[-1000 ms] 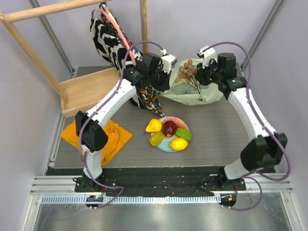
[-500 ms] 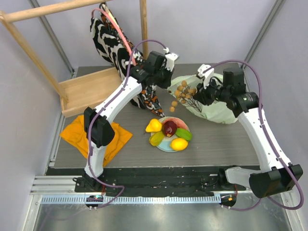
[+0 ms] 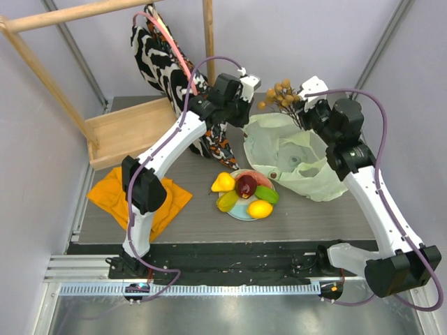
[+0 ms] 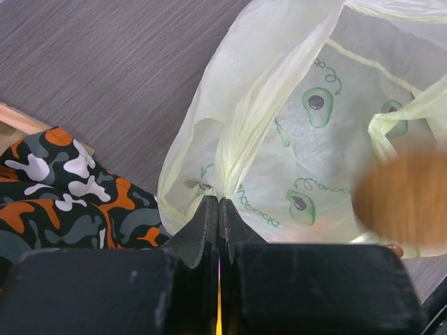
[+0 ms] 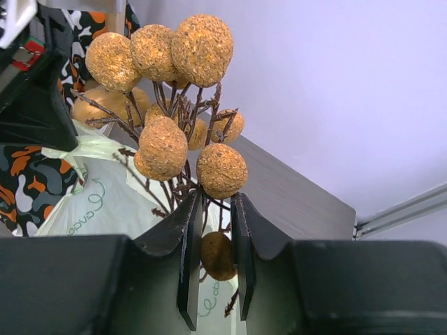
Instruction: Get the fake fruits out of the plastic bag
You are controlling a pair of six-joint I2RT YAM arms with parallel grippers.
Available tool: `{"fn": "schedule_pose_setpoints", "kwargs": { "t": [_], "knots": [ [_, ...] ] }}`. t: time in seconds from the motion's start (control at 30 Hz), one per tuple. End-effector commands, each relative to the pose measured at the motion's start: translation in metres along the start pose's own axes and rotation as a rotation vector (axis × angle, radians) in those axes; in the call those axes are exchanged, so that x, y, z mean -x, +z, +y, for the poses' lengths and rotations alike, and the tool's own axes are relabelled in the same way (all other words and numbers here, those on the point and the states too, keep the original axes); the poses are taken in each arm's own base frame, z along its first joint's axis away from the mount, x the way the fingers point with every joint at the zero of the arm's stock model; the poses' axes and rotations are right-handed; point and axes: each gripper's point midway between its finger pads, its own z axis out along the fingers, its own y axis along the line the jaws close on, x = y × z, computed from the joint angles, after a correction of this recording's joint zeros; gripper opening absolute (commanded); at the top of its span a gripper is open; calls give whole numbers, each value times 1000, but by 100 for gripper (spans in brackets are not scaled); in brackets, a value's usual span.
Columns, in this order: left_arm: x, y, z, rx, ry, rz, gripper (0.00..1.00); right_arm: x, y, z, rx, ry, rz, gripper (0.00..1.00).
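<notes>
The pale-green plastic bag [image 3: 290, 157] lies open on the table at back right. My left gripper [image 3: 246, 115] is shut on its left rim, pinching a fold of the bag [image 4: 230, 160]. My right gripper [image 3: 305, 105] is shut on the brownish grape bunch [image 3: 279, 94] and holds it in the air above the bag's back edge; in the right wrist view its jaws [image 5: 213, 209] clamp the dark stems and one ball of the grape bunch [image 5: 167, 84]. A yellow pear [image 3: 223, 182], a dark red ball [image 3: 245, 186], green ovals [image 3: 267, 194] and a yellow oval [image 3: 260, 209] lie on the plate [image 3: 239, 213].
A zebra-patterned cloth bag [image 3: 157, 52] hangs on a wooden rack [image 3: 42, 66] at back left. A camouflage cloth [image 3: 218, 146] lies under my left arm. An orange cloth [image 3: 167, 202] lies at front left. A wooden tray [image 3: 126, 129] sits at the left.
My right gripper has lifted the grape bunch up and back out of the bag. The bag has spread open and shifted toward the right. My left gripper still pinches the rim.
</notes>
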Motion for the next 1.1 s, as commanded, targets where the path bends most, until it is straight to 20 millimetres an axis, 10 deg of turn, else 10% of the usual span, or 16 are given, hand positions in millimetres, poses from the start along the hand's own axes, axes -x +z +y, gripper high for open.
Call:
{"fn": "schedule_pose_setpoints", "kwargs": {
  "t": [0.0, 0.33, 0.4, 0.57, 1.07],
  "knots": [
    [44, -28, -7, 5, -11, -132, 0, 66, -5, -14, -7, 12, -190, 1],
    [115, -62, 90, 606, -32, -389, 0, 25, -45, 63, 371, 100, 14, 4],
    [120, -62, 89, 600, -7, -401, 5, 14, -49, 77, 423, 83, 38, 4],
    [99, -47, 71, 487, 17, -323, 60, -21, -53, 114, 575, 78, 161, 4],
    [75, -45, 52, 409, 51, -240, 71, -81, -80, 215, 1012, -81, 345, 4]
  ]
}}
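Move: The right hand holds the brown-ball sprig high over the open bag; the plate it is heading for lies some 15 cm back, 17 cm left and 33 cm below, with the yellow pear about 8 cm left and 4 cm beyond the plate's middle, and the lemon about 5 cm right and 5 cm nearer. The bag's middle is roughly 4 cm back and 30 cm under the right hand. From the left hand, pinching its rim, the bag lies about 8 cm back and 18 cm right, the plate 19 cm back and 2 cm right, both some 20 cm lower. Keeping its grip on the sprig's stems, the right hand rises a little, then swings back, down and left, about 13 cm back and as far down, from above the bag towards the fruit plate, turning some 40 degrees counter-clockwise and tipping its fingers down so that the balls lead. The left hand, bag rim still pinched, jerks forward and up about 9 cm with a counter-clockwise turn, spreads its fingers wide near the top to let go of the rim, then sinks about 5 cm over the bag. ##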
